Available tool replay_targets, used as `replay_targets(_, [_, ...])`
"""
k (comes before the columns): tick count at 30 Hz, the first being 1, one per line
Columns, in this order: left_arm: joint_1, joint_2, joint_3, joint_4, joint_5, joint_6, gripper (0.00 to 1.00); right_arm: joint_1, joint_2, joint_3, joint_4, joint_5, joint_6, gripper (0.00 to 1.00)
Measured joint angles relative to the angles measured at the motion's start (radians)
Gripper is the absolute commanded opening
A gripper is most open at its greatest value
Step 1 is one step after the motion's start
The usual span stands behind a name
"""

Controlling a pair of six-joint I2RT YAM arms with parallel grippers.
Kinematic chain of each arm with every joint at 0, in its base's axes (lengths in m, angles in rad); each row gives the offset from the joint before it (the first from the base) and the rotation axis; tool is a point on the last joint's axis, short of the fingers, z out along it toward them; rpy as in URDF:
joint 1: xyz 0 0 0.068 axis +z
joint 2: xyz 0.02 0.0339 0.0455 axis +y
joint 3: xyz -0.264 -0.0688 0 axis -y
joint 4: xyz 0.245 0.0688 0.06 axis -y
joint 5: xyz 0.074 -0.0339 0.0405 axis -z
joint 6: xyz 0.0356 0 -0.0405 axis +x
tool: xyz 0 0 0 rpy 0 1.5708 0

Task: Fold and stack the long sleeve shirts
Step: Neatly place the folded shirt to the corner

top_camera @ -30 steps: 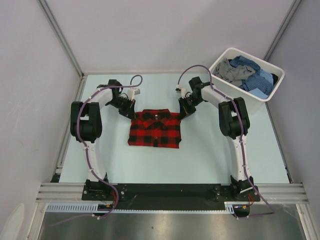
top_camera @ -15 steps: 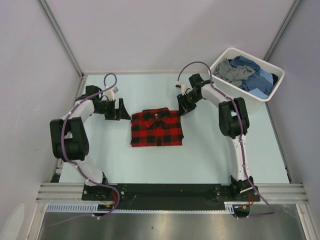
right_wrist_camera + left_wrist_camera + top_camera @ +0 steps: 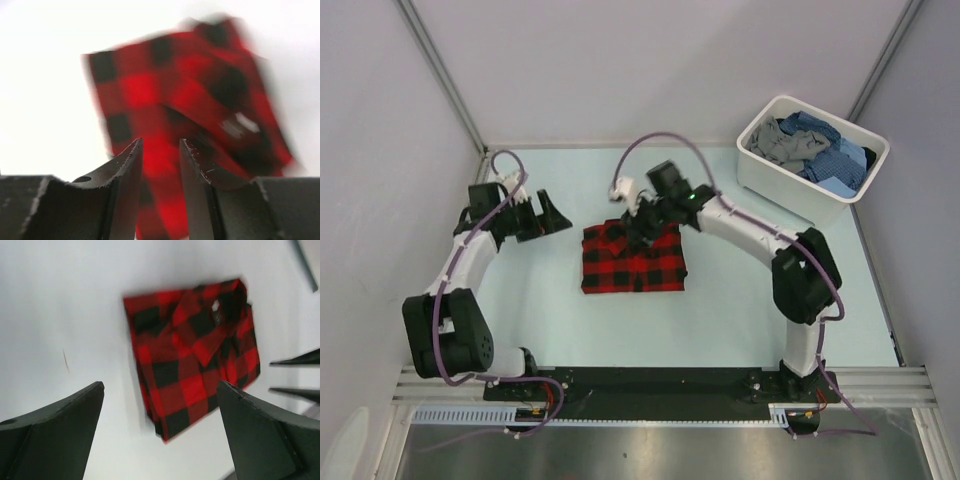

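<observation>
A folded red-and-black check shirt (image 3: 633, 260) lies flat in the middle of the table, collar toward the far side. My left gripper (image 3: 558, 215) hangs to the left of it, apart from the cloth, wide open and empty. In the left wrist view the shirt (image 3: 192, 350) lies beyond the spread fingers (image 3: 60, 430). My right gripper (image 3: 640, 230) hovers over the shirt's far edge by the collar. Seen from the right wrist, its jaws (image 3: 160, 142) stand partly open with nothing between them, above the blurred shirt (image 3: 145, 90).
A white tub (image 3: 790, 195) stands at the back right, holding blue check (image 3: 832, 160) and grey (image 3: 775, 140) shirts in a heap. Walls with metal rails enclose the table on the left, back and right.
Both grippers were shut at the shirt's far corners and have let go. The left arm swung away to the left and opened wide. The right arm moved left over the collar.
</observation>
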Motion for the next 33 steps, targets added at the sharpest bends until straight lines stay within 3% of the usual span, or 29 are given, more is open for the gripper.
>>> replay_targets(6, [0.014,-0.015,-0.265,-0.009,0.002,-0.144,0.99,0.269,0.029,-0.151,0.14,0.042,-0.094,0.41])
replay_targets(14, [0.014,-0.08,-0.352,0.019,-0.006,-0.233,0.99,0.351,0.121,-0.177,0.309,0.135,-0.164,0.43])
replay_targets(20, [0.014,-0.082,-0.375,0.039,-0.033,-0.262,0.99,0.368,0.175,-0.177,0.378,0.174,-0.193,0.31])
replay_targets(24, [0.014,-0.082,-0.404,0.056,-0.029,-0.288,0.99,0.367,0.208,-0.177,0.407,0.183,-0.217,0.03])
replay_targets(25, [0.014,-0.08,-0.414,0.069,-0.024,-0.298,0.99,0.364,0.214,-0.177,0.411,0.183,-0.221,0.0])
replay_targets(33, [-0.016,0.011,-0.475,0.288,0.083,-0.426,0.99,0.292,0.216,-0.177,0.434,0.073,-0.198,0.0])
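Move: The folded shirt's near-left corner lies about 10 cm back, 13 cm left and 13 cm below the right hand, which hovers over the shirt partly open. From the wide-open left hand that corner is some 14 cm back, 6 cm right and 14 cm down. The far-left corner stands roughly 18 cm farther out than the near-left one, and the near-right corner about 28 cm to its right. The right fingers shut on the shirt's near-left corner and pinch its edge, after that arm has swept back and left across the shirt and sunk about 12 cm, turning some 20 degrees counter-clockwise. The left hand, still wide open, comes back about 9 cm and down 11 cm, tipping downward, then edges right towards the same corner without gripping. ##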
